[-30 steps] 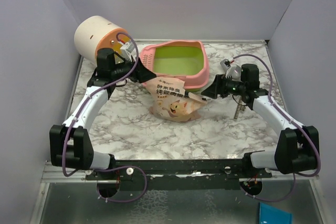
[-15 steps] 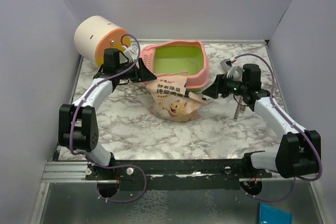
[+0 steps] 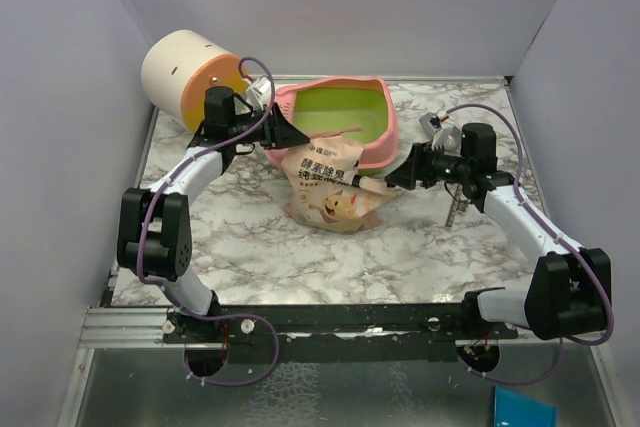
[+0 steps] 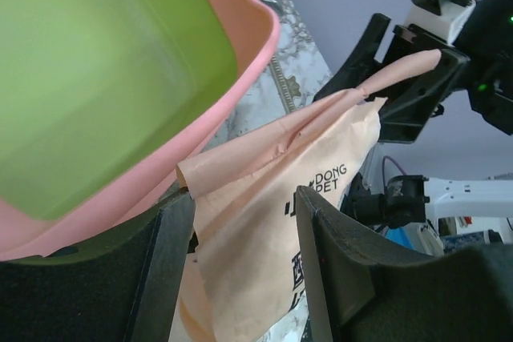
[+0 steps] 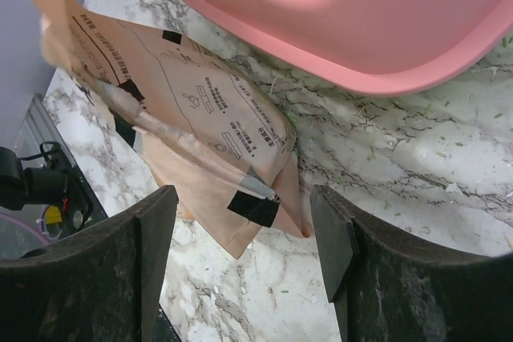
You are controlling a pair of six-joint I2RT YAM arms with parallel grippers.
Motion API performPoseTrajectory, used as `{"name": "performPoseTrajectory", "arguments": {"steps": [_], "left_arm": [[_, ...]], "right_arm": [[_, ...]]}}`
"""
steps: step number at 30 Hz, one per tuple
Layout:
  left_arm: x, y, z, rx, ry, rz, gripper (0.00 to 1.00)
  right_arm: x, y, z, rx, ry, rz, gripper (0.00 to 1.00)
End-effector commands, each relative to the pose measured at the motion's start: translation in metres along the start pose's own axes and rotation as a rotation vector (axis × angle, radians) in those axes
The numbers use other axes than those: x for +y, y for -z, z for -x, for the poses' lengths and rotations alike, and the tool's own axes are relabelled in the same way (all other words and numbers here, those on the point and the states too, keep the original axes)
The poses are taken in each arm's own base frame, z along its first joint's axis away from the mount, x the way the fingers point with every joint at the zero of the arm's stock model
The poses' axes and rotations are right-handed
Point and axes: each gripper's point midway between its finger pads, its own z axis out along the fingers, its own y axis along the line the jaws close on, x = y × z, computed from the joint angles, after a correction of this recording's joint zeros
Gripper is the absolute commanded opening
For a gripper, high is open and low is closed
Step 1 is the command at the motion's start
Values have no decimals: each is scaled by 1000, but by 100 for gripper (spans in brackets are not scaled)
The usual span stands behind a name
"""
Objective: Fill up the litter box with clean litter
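The pink litter box (image 3: 380, 143) with its lime-green basin sits at the back of the marble table, and its basin looks bare in the left wrist view (image 4: 240, 46). The clean litter is out of view. A beige cat-printed pouch (image 3: 330, 190) leans against the box's front wall. My left gripper (image 3: 292, 133) is open, with the pouch's crumpled top edge (image 4: 264, 198) between its fingers (image 4: 244, 258). My right gripper (image 3: 394, 179) is open well above the table. The pouch's taped lower corner (image 5: 256, 206) lies between its fingers (image 5: 244, 258), below the box's pink wall (image 5: 345, 30).
A cream-and-orange cylinder (image 3: 188, 73) lies at the back left, close behind my left arm. A grey scoop (image 3: 455, 209) rests on the marble by my right forearm. Purple walls close in the back and both sides.
My left arm swung right from the box's sieve end to the pouch's top, and its jaws widened a little. The pouch top now stands higher. My right arm stayed still.
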Motion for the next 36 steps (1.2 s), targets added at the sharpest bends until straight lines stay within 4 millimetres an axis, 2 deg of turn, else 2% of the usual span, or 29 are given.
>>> {"name": "performPoseTrajectory", "arguments": {"steps": [1,6,12,15,17,18,25,31,36], "left_arm": [[-34,-9,-3,42,-66,-170,54],[-59,-18,-23,105,-132,-253,49],[-71,-9,-31,97,-181,-263,40],[-80,-2,-32,87,-199,-267,23],[-83,1,-33,77,-214,-263,5],[-84,3,-31,68,-221,-255,0],[-85,17,-27,32,-295,-149,0],[-81,27,-33,29,-329,-70,0],[-81,34,-26,27,-372,4,0]], "right_arm": [[6,2,3,-11,37,11,68],[18,5,7,-22,61,67,68],[22,6,4,-13,76,91,67],[24,4,-3,11,60,125,64],[25,4,-5,18,56,133,59],[25,4,-6,19,56,131,57],[25,7,-14,20,56,122,30],[27,6,-25,49,38,143,2],[31,7,-33,77,32,137,1]]}}
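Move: The left hand, open at the far rim of the bag's mouth, has that rim's left end some 3 cm back and 3 cm to its right, at its own height. The bag's middle is about 5 cm back, 6 cm right and 13 cm below, and the litter box's middle 10 cm ahead, 6 cm right and 15 cm below. From the open right hand, the mouth's right corner is roughly 2 cm back and 2 cm left, 1 cm lower; the bag's middle lies 2 cm ahead, 15 cm left and 8 cm below. The left hand draws back from over the litter box's front edge, swinging right about 4 cm and turning some 10 degrees clockwise, then shuts on the left end of the bag's rim, going on back and upward (about 8 cm back and 5 cm up in all) while drifting a little left and tilting. The right hand eases back about 3 cm and slightly left, and its wide-open fingers shut late on the mouth's right corner. ##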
